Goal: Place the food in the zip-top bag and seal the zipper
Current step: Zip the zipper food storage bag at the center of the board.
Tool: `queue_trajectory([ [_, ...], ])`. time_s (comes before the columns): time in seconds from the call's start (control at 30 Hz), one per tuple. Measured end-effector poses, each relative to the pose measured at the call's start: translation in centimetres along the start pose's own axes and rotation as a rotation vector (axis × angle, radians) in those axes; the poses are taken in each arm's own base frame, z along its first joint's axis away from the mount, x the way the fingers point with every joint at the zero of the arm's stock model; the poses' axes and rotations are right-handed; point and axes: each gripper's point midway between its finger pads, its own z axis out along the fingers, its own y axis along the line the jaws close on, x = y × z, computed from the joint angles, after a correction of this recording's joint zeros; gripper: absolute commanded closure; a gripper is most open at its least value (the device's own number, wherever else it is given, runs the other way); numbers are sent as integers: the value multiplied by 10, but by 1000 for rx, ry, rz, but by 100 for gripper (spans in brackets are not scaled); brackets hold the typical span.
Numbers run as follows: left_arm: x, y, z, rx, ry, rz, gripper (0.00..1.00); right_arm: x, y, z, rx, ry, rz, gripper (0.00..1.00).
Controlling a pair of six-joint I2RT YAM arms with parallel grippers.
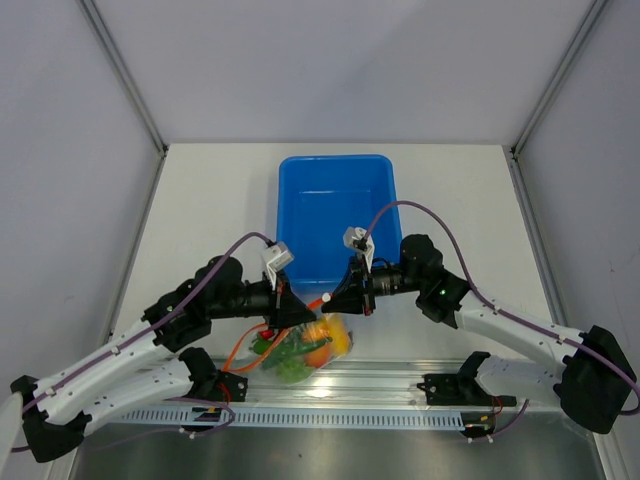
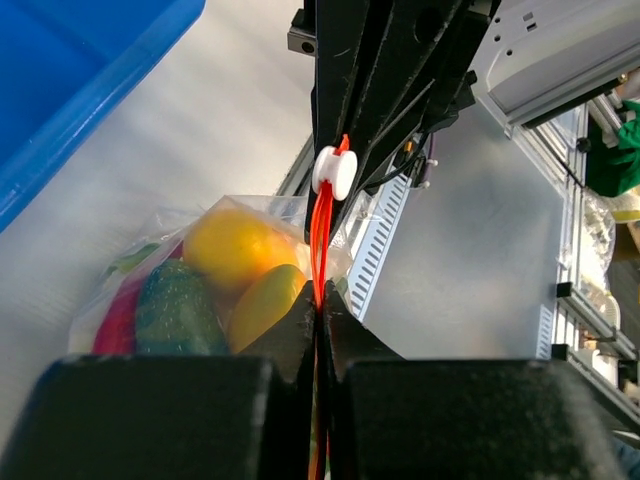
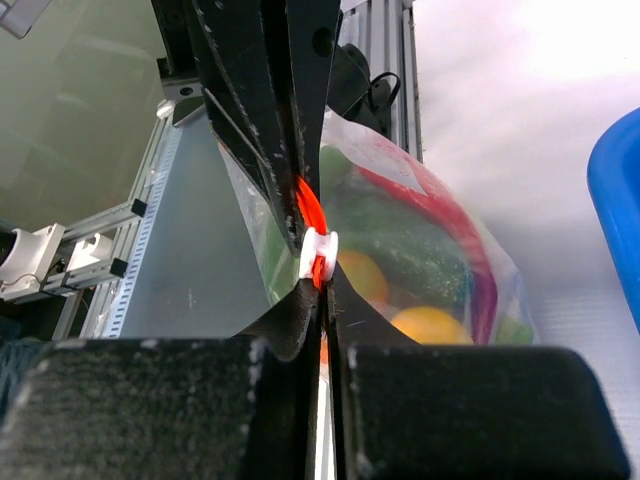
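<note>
The clear zip-top bag [image 1: 300, 358] lies below my two grippers in front of the blue bin. The food sits inside it: two yellow-orange pieces [image 2: 238, 246], a green cucumber [image 2: 175, 310] and a red chili [image 3: 452, 212]. My left gripper [image 2: 321, 300] is shut on the orange-red zipper [image 2: 322, 232], with the white slider [image 2: 335, 172] farther along the strip. My right gripper [image 3: 322, 290] is shut on the same strip, right behind the slider [image 3: 318, 254]. In the top view the left gripper [image 1: 303, 318] and right gripper [image 1: 335, 300] stand tip to tip above the bag.
The blue bin [image 1: 337, 170] lies just behind the grippers at the table's middle. An aluminium rail [image 1: 400, 385] with cable ducts runs along the near edge, directly under the bag. White walls close in the table on three sides.
</note>
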Motion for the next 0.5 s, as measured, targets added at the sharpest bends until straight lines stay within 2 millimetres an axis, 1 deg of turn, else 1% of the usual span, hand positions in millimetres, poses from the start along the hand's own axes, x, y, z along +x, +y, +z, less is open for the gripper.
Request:
queue_trajectory([
  [0.03,0,0,0,0,-1,6,82,0,0,0,0,-1,0,100],
  [0.07,-1,0,0,2,-4,11,68,0,0,0,0,0,1,100],
  [0.13,-4,-2,-2,9,-19,27,57,1,0,0,1,1,4,100],
  [0.17,-6,-3,-3,13,-28,34,46,1,-1,0,2,3,6,100],
  [0.27,-12,-7,-6,22,-59,47,39,2,-1,0,3,5,10,100],
  [0.33,-18,-8,-6,19,-80,53,38,2,0,0,3,6,14,100],
  [0.43,-25,-10,-5,21,-98,59,42,3,1,1,1,7,22,100],
  [0.5,-30,-11,-1,23,-97,59,46,4,2,1,-3,10,26,100],
])
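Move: The white slider on the orange zipper is about 4 cm to the right of the left fingertips, some 2 cm farther forward and 1 cm higher; the left fingers are shut on the strip running from it. The bagged food hangs about 10 cm below the left hand, 1 cm forward and 2 cm right. The blue bin's middle is roughly 28 cm ahead and 5 cm right, some 17 cm down. The right fingers already pinch the slider, about 1 cm to the left of their hand point and level with it otherwise. The left fingers let go of the orange zipper strip, opening a bit past half, and the hand lifts about 3 cm around it, easing some 1 cm forward, with only a slight tilt of the wrist. Near the end it begins to edge right. The right hand stays put, keeping its pinch on the white slider end. ##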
